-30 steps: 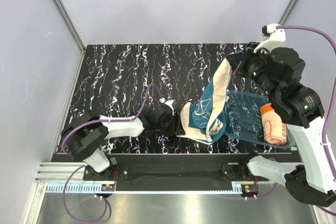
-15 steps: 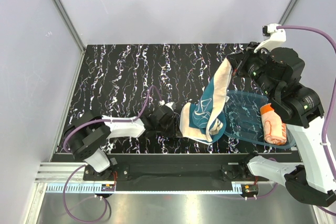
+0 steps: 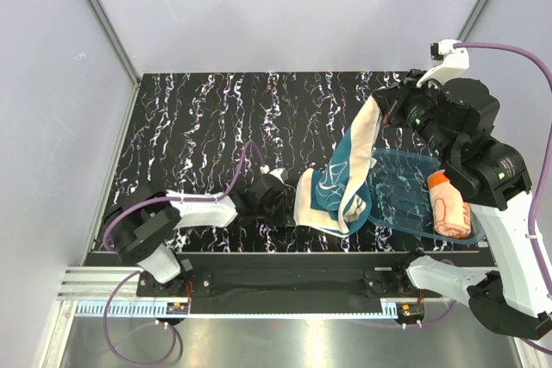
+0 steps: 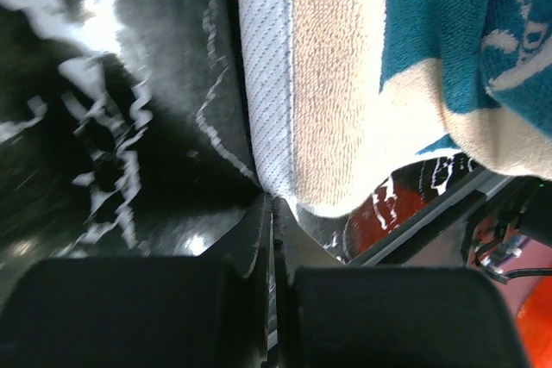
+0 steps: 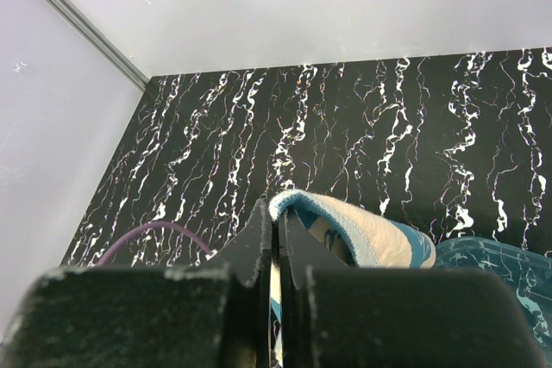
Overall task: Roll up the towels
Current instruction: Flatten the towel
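Note:
The teal towel [image 3: 341, 174] with white swirls hangs over the table, cream underside outward, its top corner pinched in my shut right gripper [image 3: 379, 108]. In the right wrist view, that gripper [image 5: 278, 208] has the towel's hem [image 5: 371, 234] between its tips. My left gripper [image 3: 291, 200] lies low at the towel's lower left corner. In the left wrist view, it [image 4: 273, 204] is shut, with the cream corner [image 4: 345, 84] coming down into its tips. The orange towel [image 3: 450, 211] lies rolled in the blue tray [image 3: 405, 174].
The translucent blue tray [image 5: 500, 265] sits at the right of the black marbled table [image 3: 207, 118], partly under the hanging towel. Grey walls stand on the left, back and right. A purple cable [image 3: 237, 165] loops over the left arm.
My left gripper has stayed at the towel's lower corner and its jaws have closed there. The right arm and the hanging towel have stayed still.

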{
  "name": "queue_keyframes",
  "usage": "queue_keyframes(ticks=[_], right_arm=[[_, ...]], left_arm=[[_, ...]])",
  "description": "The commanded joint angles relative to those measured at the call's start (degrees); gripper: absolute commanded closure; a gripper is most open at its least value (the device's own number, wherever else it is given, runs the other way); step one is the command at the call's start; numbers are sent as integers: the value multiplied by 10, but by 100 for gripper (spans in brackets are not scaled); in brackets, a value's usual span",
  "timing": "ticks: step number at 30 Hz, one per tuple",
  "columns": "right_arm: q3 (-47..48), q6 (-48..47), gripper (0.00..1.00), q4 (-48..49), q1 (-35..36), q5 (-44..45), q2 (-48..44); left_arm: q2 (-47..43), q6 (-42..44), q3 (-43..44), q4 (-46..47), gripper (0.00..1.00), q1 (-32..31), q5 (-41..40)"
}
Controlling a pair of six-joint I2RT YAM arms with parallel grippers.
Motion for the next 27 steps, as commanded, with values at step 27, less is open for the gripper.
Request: queue_keyframes(ticks=[27], right_arm=[[147,33,100,7,0,-49,135]], left_arm=[[-346,299,451,-561,100,322,-181]])
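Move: The blue towel's near-left corner is already pinched in the left fingers at table level; the towel's lower bunched part lies about 11 cm right and 4 cm ahead of that hand. The right hand holds another corner high up, with that bunched part roughly 43 cm below it, 8 cm left and 5 cm back. From the right hand the bin is some 17 cm right, 3 cm back, and the rolled orange towel in it 22 cm right, 5 cm back, both about 43 cm down. The blue towel's near-left corner, still pinched, is swept up off the table by the left hand, about 30 cm up and 20 cm left with some 10 cm forward, speeding up as the fingers tip upward and the hand turns counter-clockwise. The right hand first stays still, then carries its corner some 5 cm forward and 4 cm left, keeping its grip. ##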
